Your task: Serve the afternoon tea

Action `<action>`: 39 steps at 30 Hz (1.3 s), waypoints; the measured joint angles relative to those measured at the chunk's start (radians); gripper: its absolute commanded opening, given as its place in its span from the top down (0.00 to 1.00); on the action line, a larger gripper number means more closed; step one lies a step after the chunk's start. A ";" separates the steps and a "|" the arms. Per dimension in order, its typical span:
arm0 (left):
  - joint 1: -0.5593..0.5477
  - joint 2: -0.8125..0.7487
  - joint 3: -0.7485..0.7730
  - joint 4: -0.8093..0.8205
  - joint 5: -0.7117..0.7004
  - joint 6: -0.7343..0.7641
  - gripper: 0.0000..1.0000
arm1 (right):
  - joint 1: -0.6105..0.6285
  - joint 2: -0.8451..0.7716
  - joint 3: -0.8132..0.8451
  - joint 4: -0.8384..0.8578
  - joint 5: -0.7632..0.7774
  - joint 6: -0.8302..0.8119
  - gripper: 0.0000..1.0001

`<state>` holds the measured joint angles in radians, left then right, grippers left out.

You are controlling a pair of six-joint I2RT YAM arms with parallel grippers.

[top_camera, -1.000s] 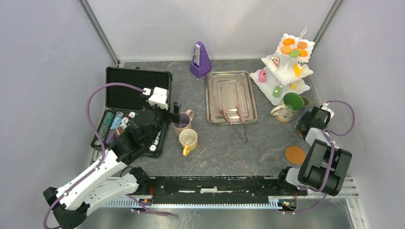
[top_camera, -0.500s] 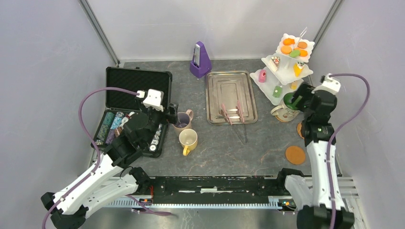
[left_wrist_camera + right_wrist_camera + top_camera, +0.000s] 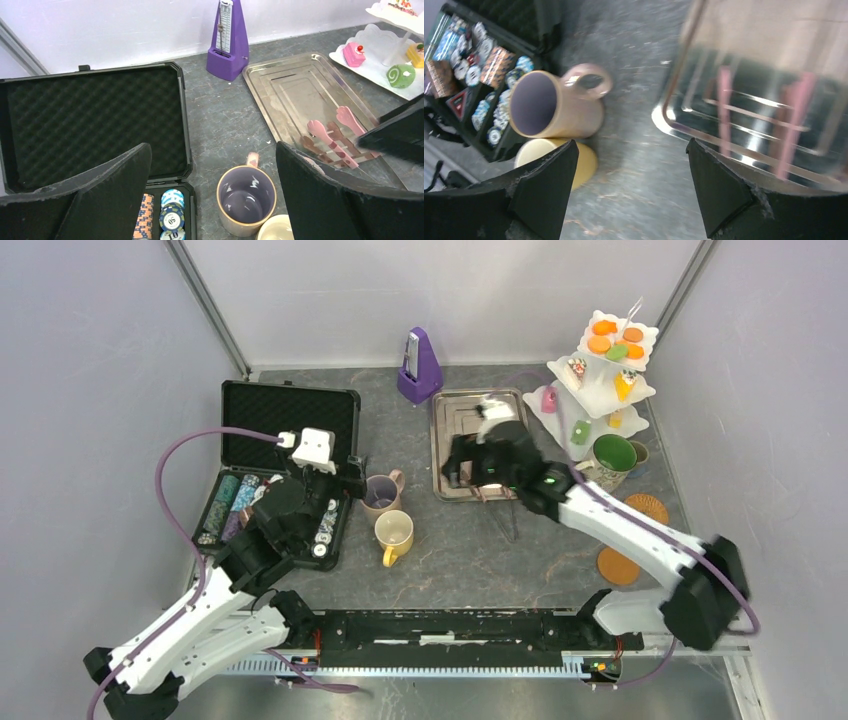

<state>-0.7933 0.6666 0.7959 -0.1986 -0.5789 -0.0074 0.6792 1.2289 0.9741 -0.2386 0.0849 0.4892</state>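
Note:
A mauve mug (image 3: 381, 494) and a yellow mug (image 3: 394, 532) stand together left of centre. My left gripper (image 3: 354, 474) hovers open just left of the mauve mug (image 3: 246, 200), holding nothing. My right gripper (image 3: 453, 472) is stretched over the steel tray's near-left corner, open and empty; its wrist view shows both mugs (image 3: 554, 105) below left. The big green mug (image 3: 611, 462) stands by the white three-tier stand (image 3: 598, 392), which carries orange (image 3: 601, 343), pink (image 3: 549, 398) and green (image 3: 581, 430) pastries. An olive mug (image 3: 640, 451) peeks from behind it. Two cork coasters (image 3: 619, 565) lie right.
A steel tray (image 3: 436, 440) with pink tongs (image 3: 503, 476) lies mid-table. An open black case (image 3: 280, 435) of poker chips sits left, under the left arm. A purple metronome (image 3: 419, 365) stands at the back. Grey walls close in on both sides.
My right arm has swung from beside the green mug leftward across the tray, its jaws spreading wider. A second coaster is uncovered. The left gripper drifted slightly left.

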 measured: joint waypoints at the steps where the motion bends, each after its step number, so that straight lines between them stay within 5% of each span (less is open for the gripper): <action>1: 0.000 -0.005 -0.001 0.000 -0.007 0.000 0.00 | 0.045 0.066 0.042 -0.001 0.006 0.017 0.14; 12: 0.000 -0.012 -0.001 0.017 -0.031 0.000 0.00 | 0.315 0.571 0.451 -0.060 0.070 0.225 0.21; 20: 0.000 -0.015 -0.001 0.017 -0.027 0.000 0.00 | 0.342 0.700 0.552 -0.153 0.173 0.256 0.26; 31: 0.000 -0.026 -0.001 0.018 -0.021 0.000 0.00 | 0.367 0.768 0.633 -0.253 0.325 0.248 0.79; 39: 0.001 -0.032 -0.001 0.022 -0.022 0.000 0.00 | 0.368 0.787 0.674 -0.307 0.385 0.248 1.00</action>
<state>-0.7921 0.6350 0.7948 -0.1768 -0.6006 -0.0071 1.0470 2.0155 1.6482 -0.5457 0.4702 0.7368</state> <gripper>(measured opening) 0.996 0.085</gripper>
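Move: Some 20 cm to the right hand's left, 2 cm ahead and about 14 cm below it, stands the grey mug with the pink handle. The yellow mug is 8 cm nearer the base than this mug and 3 cm to its right; the chip case's middle lies roughly 24 cm to the grey mug's left and 4 cm back. The metal tray's middle is 13 cm ahead of the right hand, 4 cm right and 19 cm below. From the left hand the grey mug is about 6 cm ahead, 8 cm right, 25 cm below. Sweeping left and down to the grey mug, the right hand travels nearly 20 cm left and sinks about 10 cm, its fingers tipping lower and its left side rolling down some 15 degrees. Over the mug's right side it eases back right a couple of centimetres while the wide-open fingers close, one inside and one outside, pinching the rim beside the handle. ##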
